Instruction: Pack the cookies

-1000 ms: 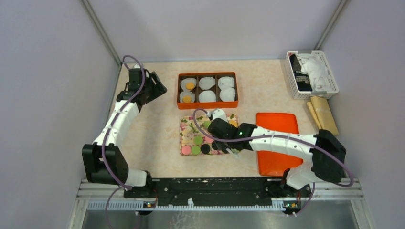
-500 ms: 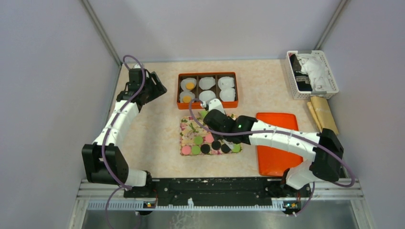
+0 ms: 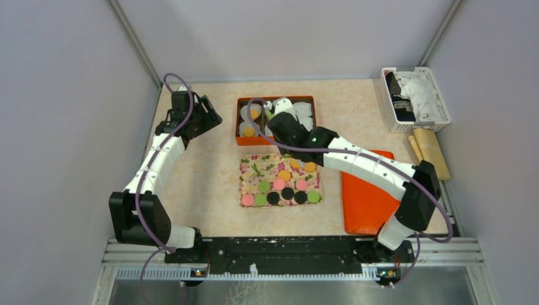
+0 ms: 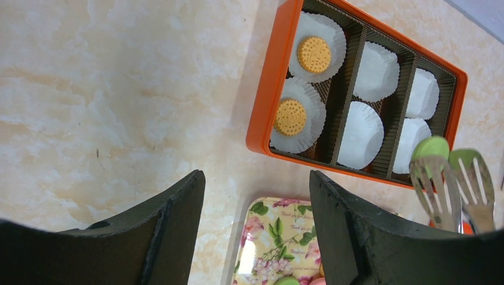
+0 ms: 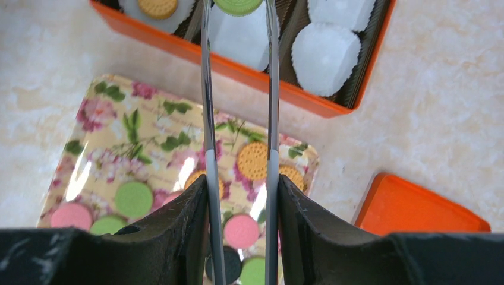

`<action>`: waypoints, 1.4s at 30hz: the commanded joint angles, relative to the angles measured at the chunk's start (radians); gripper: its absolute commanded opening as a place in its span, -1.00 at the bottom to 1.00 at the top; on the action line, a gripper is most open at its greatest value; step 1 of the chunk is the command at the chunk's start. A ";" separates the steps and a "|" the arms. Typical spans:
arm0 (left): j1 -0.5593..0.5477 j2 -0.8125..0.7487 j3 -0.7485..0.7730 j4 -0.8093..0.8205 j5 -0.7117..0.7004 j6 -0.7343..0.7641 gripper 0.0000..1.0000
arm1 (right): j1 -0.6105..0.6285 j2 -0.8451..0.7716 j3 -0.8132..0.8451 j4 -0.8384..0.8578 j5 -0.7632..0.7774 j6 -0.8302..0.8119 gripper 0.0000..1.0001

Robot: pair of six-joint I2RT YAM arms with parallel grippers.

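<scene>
Several cookies (image 3: 279,184) in orange, green, pink and black lie on the floral tray (image 3: 251,170), which also shows in the right wrist view (image 5: 119,127). My right gripper (image 5: 241,190) is shut on metal tongs (image 5: 270,89). The tongs pinch a green cookie (image 5: 238,5) over the middle of the orange box (image 3: 238,122). The tongs and the green cookie (image 4: 432,148) also show in the left wrist view. Two orange cookies (image 4: 314,54) sit in the box's left paper cups. My left gripper (image 4: 255,184) is open and empty, left of the box.
The box (image 4: 270,89) holds several white paper cups (image 4: 362,133). An orange lid (image 3: 368,203) lies right of the tray. A white basket (image 3: 416,98) and a tan packet (image 3: 431,152) sit at the far right.
My right arm has swung from over the floral tray up to the orange box, carrying the green cookie in the tongs. The left arm has not moved.
</scene>
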 commanded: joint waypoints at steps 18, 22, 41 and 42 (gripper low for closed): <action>0.001 -0.005 0.008 0.024 0.002 0.011 0.44 | -0.214 0.372 0.328 0.111 -0.100 -0.132 -0.70; 0.001 0.004 0.008 0.025 0.004 0.011 0.44 | -0.221 0.435 0.389 0.091 -0.099 -0.143 -0.70; 0.001 0.020 0.014 0.022 0.014 0.017 0.44 | -0.226 0.488 0.447 0.103 -0.081 -0.157 -0.15; 0.001 0.023 0.014 0.021 0.015 0.018 0.43 | -0.226 0.489 0.448 0.103 -0.083 -0.157 -0.14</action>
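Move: I hold the tongs in my right hand with a green cookie in their heads; it goes to the empty far-middle paper cup of the box, about 23 cm ahead, 4 left and 20 below. The near-middle cup is some 8 cm closer in, the far-right cup 9 cm right of it, the far-left cup's orange cookie 9 cm left of it. From my left hand, the target cup is about 12 cm ahead, 22 right and 19 below. Keeping the green cookie between the tong heads, I swing my right hand forward about 13 cm while sinking some 7 cm, carrying the tongs over the box's near side and down into the far-middle compartment. I drift slightly left, and near the end the hand all but stops there; only at the very last do my fingers begin to ease the handles apart. ##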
